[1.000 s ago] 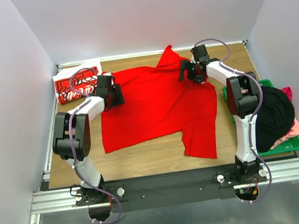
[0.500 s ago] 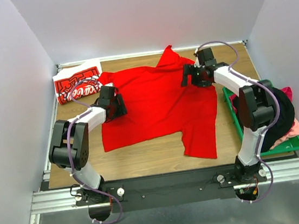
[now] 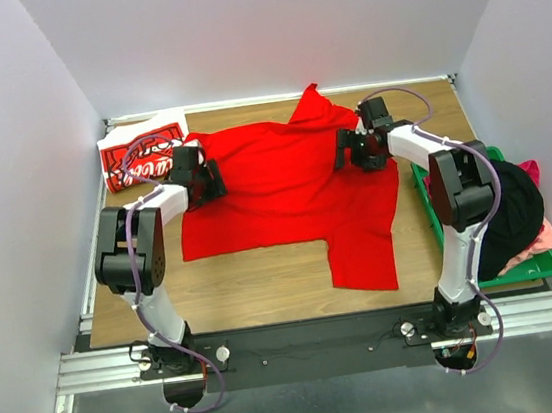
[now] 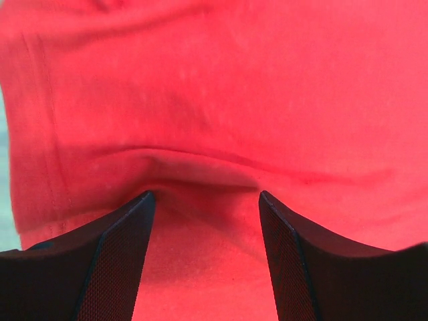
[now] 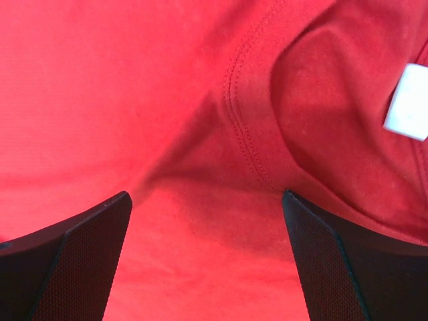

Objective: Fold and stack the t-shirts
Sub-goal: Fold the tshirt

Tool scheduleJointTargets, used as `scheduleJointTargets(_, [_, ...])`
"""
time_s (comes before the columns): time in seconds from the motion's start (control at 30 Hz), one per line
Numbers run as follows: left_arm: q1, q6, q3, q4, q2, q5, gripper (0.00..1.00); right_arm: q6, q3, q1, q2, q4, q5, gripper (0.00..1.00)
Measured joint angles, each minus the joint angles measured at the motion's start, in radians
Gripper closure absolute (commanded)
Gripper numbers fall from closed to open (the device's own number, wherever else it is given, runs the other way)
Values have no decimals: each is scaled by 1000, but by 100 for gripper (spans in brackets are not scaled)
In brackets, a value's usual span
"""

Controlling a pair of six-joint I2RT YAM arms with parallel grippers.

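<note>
A plain bright red t-shirt (image 3: pixel 284 190) lies spread across the wooden table, one sleeve pointing to the back. My left gripper (image 3: pixel 214 179) is low over its left edge, jaws open, red cloth (image 4: pixel 214 100) filling the view and a small ridge bunched between the fingertips (image 4: pixel 144 200). My right gripper (image 3: pixel 347 149) is low over the shirt's right shoulder, open wide, with a stitched seam (image 5: pixel 241 120) and a white tag (image 5: pixel 406 102) just ahead of it. A folded red t-shirt with white lettering (image 3: pixel 142 154) sits at the back left corner.
A green crate (image 3: pixel 526 271) at the right edge holds a black garment (image 3: pixel 506 208) and pink cloth. White walls enclose the table on three sides. A metal rail runs along the near edge by the arm bases.
The red t-shirt's near hem has slid toward the back and slightly left. Both grippers shifted a little over the cloth, jaws staying apart.
</note>
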Motion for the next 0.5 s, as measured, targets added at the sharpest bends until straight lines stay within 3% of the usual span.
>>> scheduleJointTargets(0.5, [56, 51, 211, -48, 146, 14, 28, 26, 154, 0, 107, 3, 18, 0])
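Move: The red t-shirt lies spread beneath both hands, its middle about 18 cm right and 3 cm back of the left hand, and some 17 cm left and 5 cm back of the right, roughly 1 cm lower. The white-and-red folded shirt is about 12 cm left of the left hand and 9 cm ahead. From the right hand, the far sleeve lies about 14 cm ahead and 8 cm left, the near sleeve 25 cm back and 2 cm left. The t-shirt's upper layer, already rucked at the fingertips, is pushed along forward over the table by both open grippers, whose tips stay on the cloth. The left hand goes about 5 cm forward with a slight drift left, the right about 4 cm straight forward; both keep level, fingers staying open and wrists hardly turning, easing off at the end. ##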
